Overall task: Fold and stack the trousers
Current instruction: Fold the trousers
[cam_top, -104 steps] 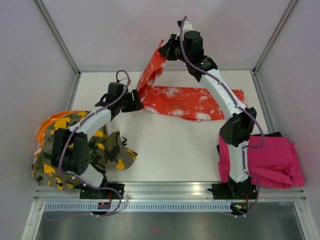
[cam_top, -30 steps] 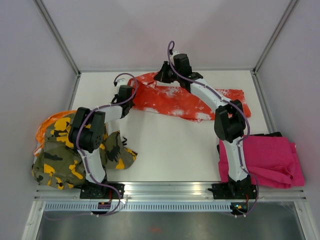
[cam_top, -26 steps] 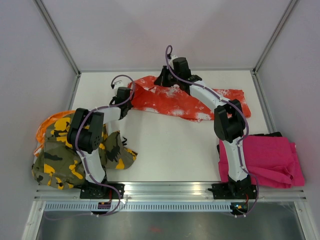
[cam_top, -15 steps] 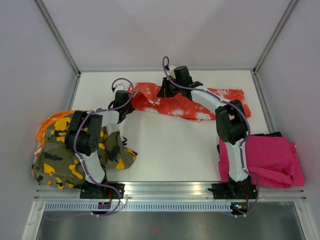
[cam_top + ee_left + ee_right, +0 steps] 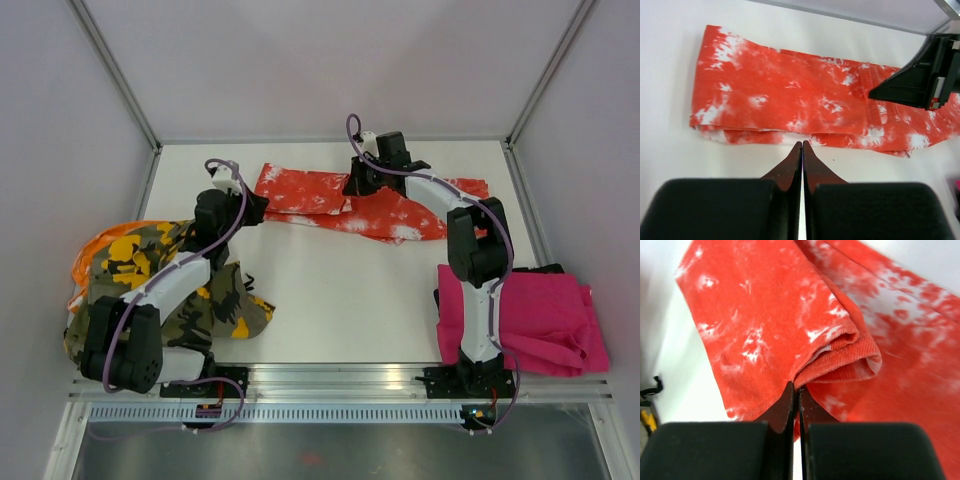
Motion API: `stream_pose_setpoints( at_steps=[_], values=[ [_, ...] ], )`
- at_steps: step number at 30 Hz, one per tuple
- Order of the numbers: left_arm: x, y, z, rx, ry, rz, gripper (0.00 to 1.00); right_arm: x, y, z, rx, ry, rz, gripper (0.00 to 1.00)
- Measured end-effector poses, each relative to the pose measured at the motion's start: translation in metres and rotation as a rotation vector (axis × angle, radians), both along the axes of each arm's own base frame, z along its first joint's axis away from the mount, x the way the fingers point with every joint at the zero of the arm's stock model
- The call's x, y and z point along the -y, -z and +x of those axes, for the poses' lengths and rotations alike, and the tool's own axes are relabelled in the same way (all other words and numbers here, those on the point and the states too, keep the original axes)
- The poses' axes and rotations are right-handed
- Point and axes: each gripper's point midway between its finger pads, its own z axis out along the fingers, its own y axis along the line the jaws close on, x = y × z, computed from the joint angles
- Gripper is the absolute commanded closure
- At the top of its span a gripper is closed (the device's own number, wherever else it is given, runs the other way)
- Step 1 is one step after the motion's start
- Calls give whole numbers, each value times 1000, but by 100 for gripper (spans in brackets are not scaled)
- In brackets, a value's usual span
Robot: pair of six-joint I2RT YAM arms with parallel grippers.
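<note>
The orange-red trousers (image 5: pixel 400 210) with white splatter lie flat across the far part of the table, their left part doubled over. My right gripper (image 5: pixel 357 187) sits over their middle, shut on a raised fold of the thick hem (image 5: pixel 840 352), which bunches into the tips (image 5: pixel 798 387). At the left end of the cloth my left gripper (image 5: pixel 258 208) is shut. Its tips (image 5: pixel 801 143) hover well above the table, clear of the trousers (image 5: pixel 790 100), and no cloth shows between them. The right gripper (image 5: pixel 920 75) shows in the left wrist view.
Camouflage trousers (image 5: pixel 160 290) lie heaped at the near left under the left arm, with an orange edge (image 5: pixel 85 265) beneath. Magenta trousers (image 5: pixel 545 320) lie folded at the near right beside the right arm's base. White table (image 5: pixel 340 290) runs between them; walls close three sides.
The right gripper has come down from high at the back and moved right and nearer, laying the lifted cloth flat. The left arm has risen a little, its gripper staying by the left end.
</note>
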Motion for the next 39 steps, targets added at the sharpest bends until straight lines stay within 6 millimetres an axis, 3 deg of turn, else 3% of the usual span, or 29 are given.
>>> stream_pose_setpoints(
  at_steps=[4, 8, 12, 16, 19, 21, 22, 25, 29, 32, 35, 39],
  values=[
    [-15, 5, 10, -22, -48, 11, 96, 18, 4, 6, 11, 4, -32, 100],
    [-32, 21, 41, -96, -106, 0, 96, 19, 8, 5, 20, -17, -46, 100],
    [-26, 32, 67, -144, -91, -43, 98, 21, 26, 6, 1, -15, -75, 100],
    [-13, 50, 80, -197, -52, -75, 98, 22, 51, 10, -35, -6, -100, 100],
    [-9, 60, 85, -226, -40, -85, 98, 22, 58, 12, -52, 3, -106, 75],
    [-9, 61, 88, -230, -40, -85, 98, 24, 58, 12, -58, 20, -110, 67],
    [-9, 60, 89, -231, -39, -85, 98, 26, 58, 13, -54, 36, -117, 53],
    [-6, 54, 96, -218, -31, -89, 98, 38, 62, 12, -76, 108, -153, 27],
    [-3, 54, 100, -220, -16, -94, 98, 49, 49, 15, -100, 174, -138, 20],
    [-2, 63, 102, -248, -17, -89, 98, 50, 24, 27, -96, 229, -79, 17],
    [-1, 69, 110, -279, -17, -85, 98, 48, 0, 36, -107, 309, 3, 20],
    [2, 70, 120, -292, -14, -84, 98, 40, -4, 36, -140, 379, 51, 21]
  ],
)
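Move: The right hand, pinching the folded-over end of the red trousers, has its laying spot about 7 cm below, 1 cm ahead and 4 cm to its right; the uncovered part of the trousers is centred about 22 cm to its right, 1 cm ahead and 8 cm lower. The empty left hand has the folded part's middle some 15 cm ahead, 7 cm to its right and 15 cm below, the left fold equally far ahead and down but about 4 cm to its left. The right hand drifts a little to its right and lowers the pinched end about 6 cm onto the trousers beneath, then opens its fingers wide, lets go while easing farther right and rises about 7 cm clear, edging forward and turning some 20 degrees clockwise. Meanwhile the left hand, fingers still shut, reaches about 12 cm forward over the left portion of the folded part, bowing out to its left and back on the way, sinking about 7 cm and tipping its fingers down some 15 degrees, but stays above the cloth. ##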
